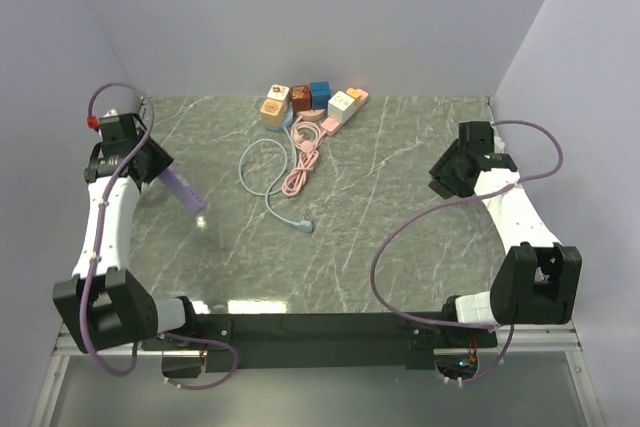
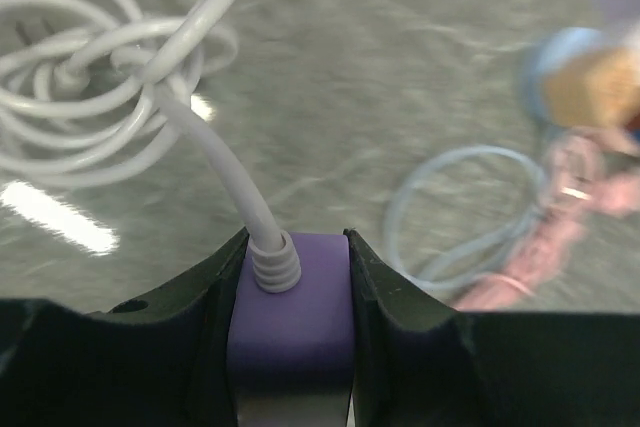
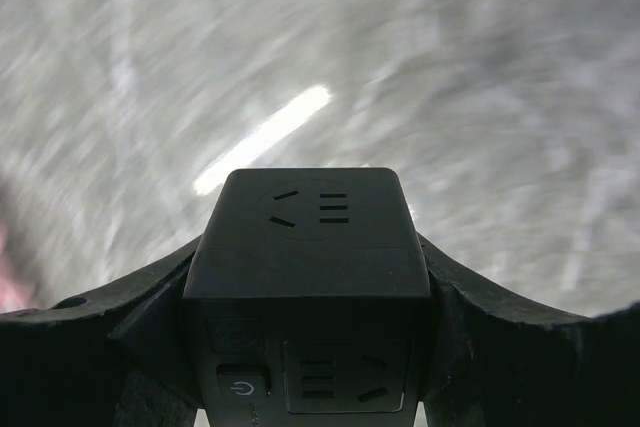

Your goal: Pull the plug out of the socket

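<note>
My left gripper [image 2: 295, 247] is shut on a purple power strip. The power strip's white cable [image 2: 215, 157] rises from its ribbed collar and runs to a loose coil on the table. From above, the purple power strip sticks out of the left gripper [image 1: 152, 163] at the table's left side. My right gripper [image 3: 310, 247] is shut on a black cube plug [image 3: 310, 237], whose outlet faces are bare. In the top view the right gripper [image 1: 447, 175] hangs over the table's right side, far from the purple power strip. The black cube plug and the purple power strip are apart.
A cluster of coloured cube plugs [image 1: 310, 102] sits at the back middle of the marble table [image 1: 400, 237]. A pink cable [image 1: 303, 162] and a light blue cable [image 1: 265, 172] trail from it toward the centre. Walls close in the left, back and right.
</note>
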Available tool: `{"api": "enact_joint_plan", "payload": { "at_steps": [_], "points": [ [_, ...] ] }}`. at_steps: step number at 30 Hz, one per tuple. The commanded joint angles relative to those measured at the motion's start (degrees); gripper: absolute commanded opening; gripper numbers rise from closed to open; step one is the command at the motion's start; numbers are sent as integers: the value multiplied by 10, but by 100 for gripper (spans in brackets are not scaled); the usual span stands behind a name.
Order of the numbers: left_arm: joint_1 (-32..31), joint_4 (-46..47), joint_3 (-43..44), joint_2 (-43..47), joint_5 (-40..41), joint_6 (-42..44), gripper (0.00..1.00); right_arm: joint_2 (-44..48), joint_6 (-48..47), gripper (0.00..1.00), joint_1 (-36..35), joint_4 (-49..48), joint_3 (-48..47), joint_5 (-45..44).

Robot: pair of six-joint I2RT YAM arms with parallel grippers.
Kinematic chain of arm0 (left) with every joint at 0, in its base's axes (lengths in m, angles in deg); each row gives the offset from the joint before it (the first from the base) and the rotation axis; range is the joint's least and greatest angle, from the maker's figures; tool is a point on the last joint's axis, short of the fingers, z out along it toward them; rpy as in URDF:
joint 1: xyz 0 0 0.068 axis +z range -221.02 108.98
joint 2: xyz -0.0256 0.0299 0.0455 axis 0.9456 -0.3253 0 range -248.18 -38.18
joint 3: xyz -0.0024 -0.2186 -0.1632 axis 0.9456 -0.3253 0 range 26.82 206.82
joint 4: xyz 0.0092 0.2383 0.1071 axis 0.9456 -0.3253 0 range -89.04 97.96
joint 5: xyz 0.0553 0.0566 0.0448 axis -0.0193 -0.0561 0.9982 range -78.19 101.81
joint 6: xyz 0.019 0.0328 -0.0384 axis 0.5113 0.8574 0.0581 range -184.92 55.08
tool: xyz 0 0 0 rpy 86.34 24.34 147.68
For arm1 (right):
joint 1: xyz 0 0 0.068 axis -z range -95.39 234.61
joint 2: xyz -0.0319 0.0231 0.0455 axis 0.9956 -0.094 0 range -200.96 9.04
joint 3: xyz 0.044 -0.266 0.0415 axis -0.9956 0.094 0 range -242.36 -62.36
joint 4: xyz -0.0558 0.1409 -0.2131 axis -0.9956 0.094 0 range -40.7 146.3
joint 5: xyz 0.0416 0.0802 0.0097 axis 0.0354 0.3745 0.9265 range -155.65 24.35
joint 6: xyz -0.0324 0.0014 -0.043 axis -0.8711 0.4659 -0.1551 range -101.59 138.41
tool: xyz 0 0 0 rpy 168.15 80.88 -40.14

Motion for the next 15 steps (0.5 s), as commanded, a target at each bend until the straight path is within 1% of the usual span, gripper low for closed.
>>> {"api": "enact_joint_plan", "payload": {
  "at_steps": [1, 4, 9, 15],
  "points": [
    [10, 48, -17, -7, 65, 36, 0, -8, 20, 0, 30, 10, 7, -90],
    [23, 66, -35, -43, 70, 31, 0, -23, 41, 0, 49, 17, 10, -112],
    [30, 91, -42, -115, 76, 27, 0, -55, 63, 0, 60, 24, 16, -157],
    [37, 71, 1, -210, 114, 14, 0, -84, 100, 0, 94, 46, 27, -209]
  ]
}}
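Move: The left hand still grips the purple socket strip; below it bare table waits, its clear patch about 1 cm ahead, 6 cm left and 20 cm down, with the blue cord's loop some 3 cm ahead and 18 cm right, its grey-blue plug 10 cm back and 28 cm right. The right hand holds the pulled-off black cube plug, over bare table about 4 cm back, 10 cm right and 12 cm down; the pink cord lies 4 cm ahead and 34 cm left. The left hand sinks about 12 cm towards the bare table with the purple strip and its white coiled cord, easing some 5 cm left, away from the blue and pink cords, while the fingers tip roughly 20 degrees further down and keep their grip. The right hand meanwhile carries the gripped black cube about 8 cm right and 6 cm down, drawing back a little, turning some 20 degrees clockwise and tipping its fingers lower. ##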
